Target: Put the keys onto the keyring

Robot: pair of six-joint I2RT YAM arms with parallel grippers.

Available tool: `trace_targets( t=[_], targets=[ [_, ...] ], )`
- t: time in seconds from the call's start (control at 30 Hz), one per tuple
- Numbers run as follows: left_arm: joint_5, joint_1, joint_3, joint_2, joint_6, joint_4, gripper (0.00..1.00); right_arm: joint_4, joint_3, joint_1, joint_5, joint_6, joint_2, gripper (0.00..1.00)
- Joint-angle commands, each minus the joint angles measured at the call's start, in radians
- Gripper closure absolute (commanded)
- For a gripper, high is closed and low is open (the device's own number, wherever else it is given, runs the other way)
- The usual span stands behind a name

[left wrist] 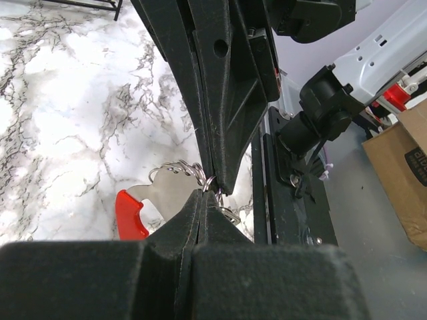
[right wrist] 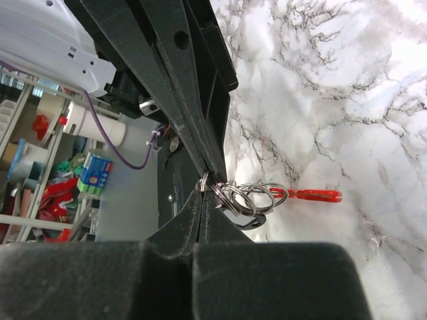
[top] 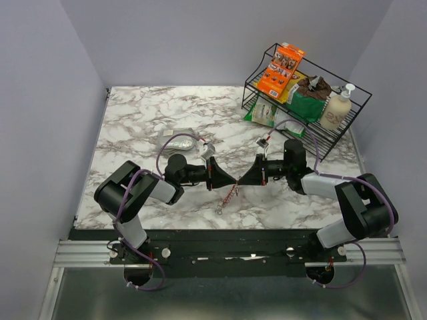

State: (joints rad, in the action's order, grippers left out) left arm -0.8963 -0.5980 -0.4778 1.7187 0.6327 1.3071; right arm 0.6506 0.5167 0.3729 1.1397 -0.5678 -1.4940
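Note:
Over the front middle of the marble table my two grippers meet tip to tip. The left gripper (top: pixel 233 179) (left wrist: pixel 203 194) is shut, and so is the right gripper (top: pixel 241 179) (right wrist: pixel 203 195). Each pinches a small silver ring of the keyring (top: pixel 228 195). Its linked rings (right wrist: pixel 257 196) and red strip (right wrist: pixel 318 195) hang below the tips. In the left wrist view the red strip (left wrist: pixel 129 214) joins a flat silver plate (left wrist: pixel 170 195). A dark looped key head (right wrist: pixel 248 222) shows just under the rings; its blade is hidden, and I cannot tell if it is threaded on.
A black wire rack (top: pixel 347 130) stands at the back right with an orange box (top: pixel 280 69), green bags (top: pixel 303 103) and a cream bottle (top: pixel 335 109). A silver pouch (top: pixel 179 141) and small tags (top: pixel 207 151) lie behind the left arm. The table's front edge (top: pixel 213 231) is close below.

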Motion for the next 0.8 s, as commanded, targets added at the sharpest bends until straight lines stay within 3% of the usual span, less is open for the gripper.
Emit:
trace_targets(
  t=[0.0,0.1,0.2,0.43,0.77],
  targets=[
    [-0.027,-0.020,-0.018,-0.007,-0.004,0.379,1.00,-0.205,0.087,0.004,-0.017,0.133,0.021,1.00],
    [-0.041,-0.020,-0.007,-0.014,-0.008,0.379,1.00,-0.351,0.126,0.004,-0.032,0.232,0.037,1.00],
    [-0.047,-0.019,0.005,-0.021,-0.010,0.377,0.91,-0.446,0.166,0.004,-0.041,0.290,0.038,1.00],
    [-0.046,-0.019,0.016,-0.016,-0.005,0.377,0.65,-0.516,0.198,0.003,-0.038,0.321,0.037,1.00],
    [-0.032,-0.019,-0.005,-0.005,-0.008,0.377,0.45,-0.608,0.212,0.004,-0.072,0.359,0.061,1.00]
  ],
)
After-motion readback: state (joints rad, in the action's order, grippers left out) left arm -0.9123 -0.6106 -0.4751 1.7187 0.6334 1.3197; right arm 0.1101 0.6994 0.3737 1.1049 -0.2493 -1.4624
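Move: The keyring's rings sit right at both sets of closed fingertips: pinched in the right hand's tips, and about 1 cm to the right of the left hand's point. The keys, a grey plate with a red handle and linked edge, hang below, their middle some 6 cm under the left hand and 2 cm to its left. The small black clip hangs about 2 cm below the right fingertips and 1 cm ahead. Easing back not quite 1 cm after a short hold, the left hand opens its fingers to about half and gives up its grip at the keyring. The right hand keeps its shut pinch on the ring and rolls so its fingers tip down about 10 degrees, its tips drifting half a centimetre forward and as much to the right, away from the left hand. ##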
